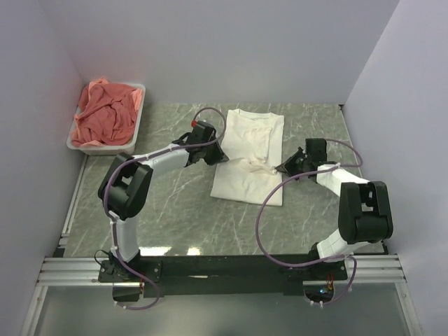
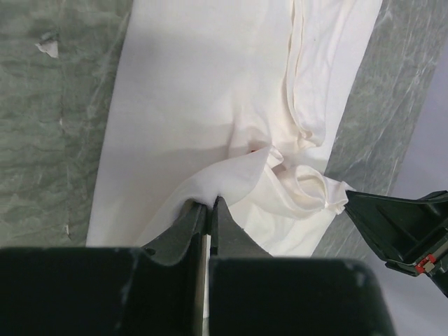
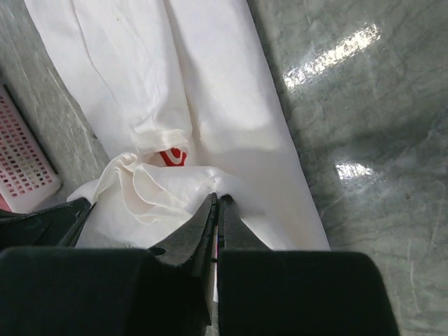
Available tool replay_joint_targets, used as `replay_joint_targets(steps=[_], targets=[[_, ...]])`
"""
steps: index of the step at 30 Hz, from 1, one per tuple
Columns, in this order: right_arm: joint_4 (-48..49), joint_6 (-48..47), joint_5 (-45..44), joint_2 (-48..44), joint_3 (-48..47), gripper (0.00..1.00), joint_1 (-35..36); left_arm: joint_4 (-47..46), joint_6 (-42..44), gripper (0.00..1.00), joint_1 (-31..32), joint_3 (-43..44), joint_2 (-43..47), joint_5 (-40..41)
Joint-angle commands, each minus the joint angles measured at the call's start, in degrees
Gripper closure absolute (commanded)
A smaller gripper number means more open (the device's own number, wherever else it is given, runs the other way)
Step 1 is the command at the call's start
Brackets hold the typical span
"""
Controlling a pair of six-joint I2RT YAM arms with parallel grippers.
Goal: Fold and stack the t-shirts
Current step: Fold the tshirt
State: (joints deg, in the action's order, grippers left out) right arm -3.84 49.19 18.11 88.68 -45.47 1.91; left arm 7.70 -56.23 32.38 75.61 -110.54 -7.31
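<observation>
The white t-shirt (image 1: 249, 157) lies folded lengthwise into a long strip on the table, bunched across its middle. A bit of its red print (image 3: 171, 155) peeks out of the bunch. My left gripper (image 1: 218, 155) is shut on the shirt's left edge (image 2: 210, 201) at mid-length. My right gripper (image 1: 283, 168) is shut on the right edge (image 3: 217, 197) at the same height. Both pull the cloth up into a ridge. The salmon-pink t-shirts (image 1: 106, 114) lie heaped in the tub at the back left.
A white plastic tub (image 1: 140, 119) stands at the back left against the wall and shows at the right wrist view's left edge (image 3: 24, 164). The table is green marble (image 1: 175, 210). Walls close in on three sides.
</observation>
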Motion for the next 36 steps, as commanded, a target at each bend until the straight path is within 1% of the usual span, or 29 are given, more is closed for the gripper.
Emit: replay_joint_targets(steps=[1, 9, 10, 17, 21, 25, 27, 28, 29, 30, 31, 32, 33, 34, 35, 36], targets=[[3.13, -0.06, 1.58, 0.52, -3.04, 1.00, -1.12, -2.52, 1.12, 0.99, -1.00, 2.96, -0.38, -1.12], [2.78, 0.03, 2.37, 0.70, -4.62, 1.00, -1.65, -2.17, 1.65, 0.99, -1.97, 5.59, -1.34, -2.18], [2.78, 0.12, 2.72, 0.87, -4.71, 1.00, -3.13, -1.91, 1.73, 0.99, -2.06, 5.94, -1.60, -2.27], [3.75, 0.82, 3.95, 2.19, -5.33, 1.00, -4.64, -2.69, 1.82, 0.99, -3.02, 7.09, -3.36, -3.50], [3.66, 1.00, 5.44, 5.08, -6.99, 1.00, -4.81, -2.17, 2.52, 0.99, -3.55, 9.63, -5.73, -4.46], [4.89, -0.66, 5.98, 7.55, -9.19, 1.00, -4.81, -3.22, 2.53, 0.99, -4.34, 9.64, -7.14, -5.26], [4.28, -1.55, 5.36, 8.78, -10.94, 1.00, -4.90, -4.27, 2.61, 0.98, -4.96, 9.55, -7.49, -5.26], [4.19, -2.16, 5.45, 9.22, -11.47, 1.00, -4.99, -4.80, 2.70, 0.94, -5.13, 9.55, -7.50, -5.43], [4.27, -2.25, 5.71, 10.18, -11.83, 1.00, -5.08, -5.15, 2.88, 0.93, -5.57, 9.81, -7.76, -6.13], [4.28, -2.43, 6.41, 10.54, -12.61, 0.97, -5.08, -5.59, 3.31, 0.91, -5.84, 10.08, -8.02, -6.40], [4.28, -2.69, 6.50, 10.98, -13.06, 0.95, -5.08, -5.51, 3.58, 0.82, -6.01, 10.43, -8.28, -7.18], [4.28, -2.78, 6.41, 11.59, -13.67, 0.92, -5.16, -5.25, 3.75, 0.78, -6.54, 11.30, -8.81, -7.80], [2.80, -3.22, 6.24, 11.86, -13.94, 0.81, -5.16, -5.68, 4.19, 0.72, -6.80, 11.31, -8.90, -8.24], [2.61, -3.40, 6.15, 11.78, -14.03, 0.73, -5.34, -6.03, 4.46, 0.60, -7.07, 11.14, -8.47, -8.59], [2.43, -3.57, 6.06, 11.34, -13.94, 0.66, -5.43, -6.21, 4.55, 0.56, -7.59, 10.52, -8.03, -9.03], [2.26, -4.01, 5.89, 10.90, -13.85, 0.56, -5.78, -6.73, 5.07, 0.53, -7.94, 10.17, -7.59, -9.04]])
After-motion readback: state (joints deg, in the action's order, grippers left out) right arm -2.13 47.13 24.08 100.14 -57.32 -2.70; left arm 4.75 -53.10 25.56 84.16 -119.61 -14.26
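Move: Each of my hands already pinches a corner of the t-shirt's near end, a few centimetres off the table. My left hand's laying spot on the shirt is about 6 cm ahead and 1 cm left; the collar edge is roughly 18 cm ahead, 12 cm right. My right hand's spot is about 6 cm ahead and 2 cm right; the folded sleeve flap is about 10 cm ahead, 6 cm left, the shirt's near fold about 13 cm back, 12 cm left. I carry the pinched end forward with both hands together, about 6 cm towards the collar, arching up some 2 cm and then lowering it onto the shirt. Both hands drift slightly to their outer sides. As they near the laying spots, I open both grippers partway to let the cloth go, the left a little wider, still easing forward. ##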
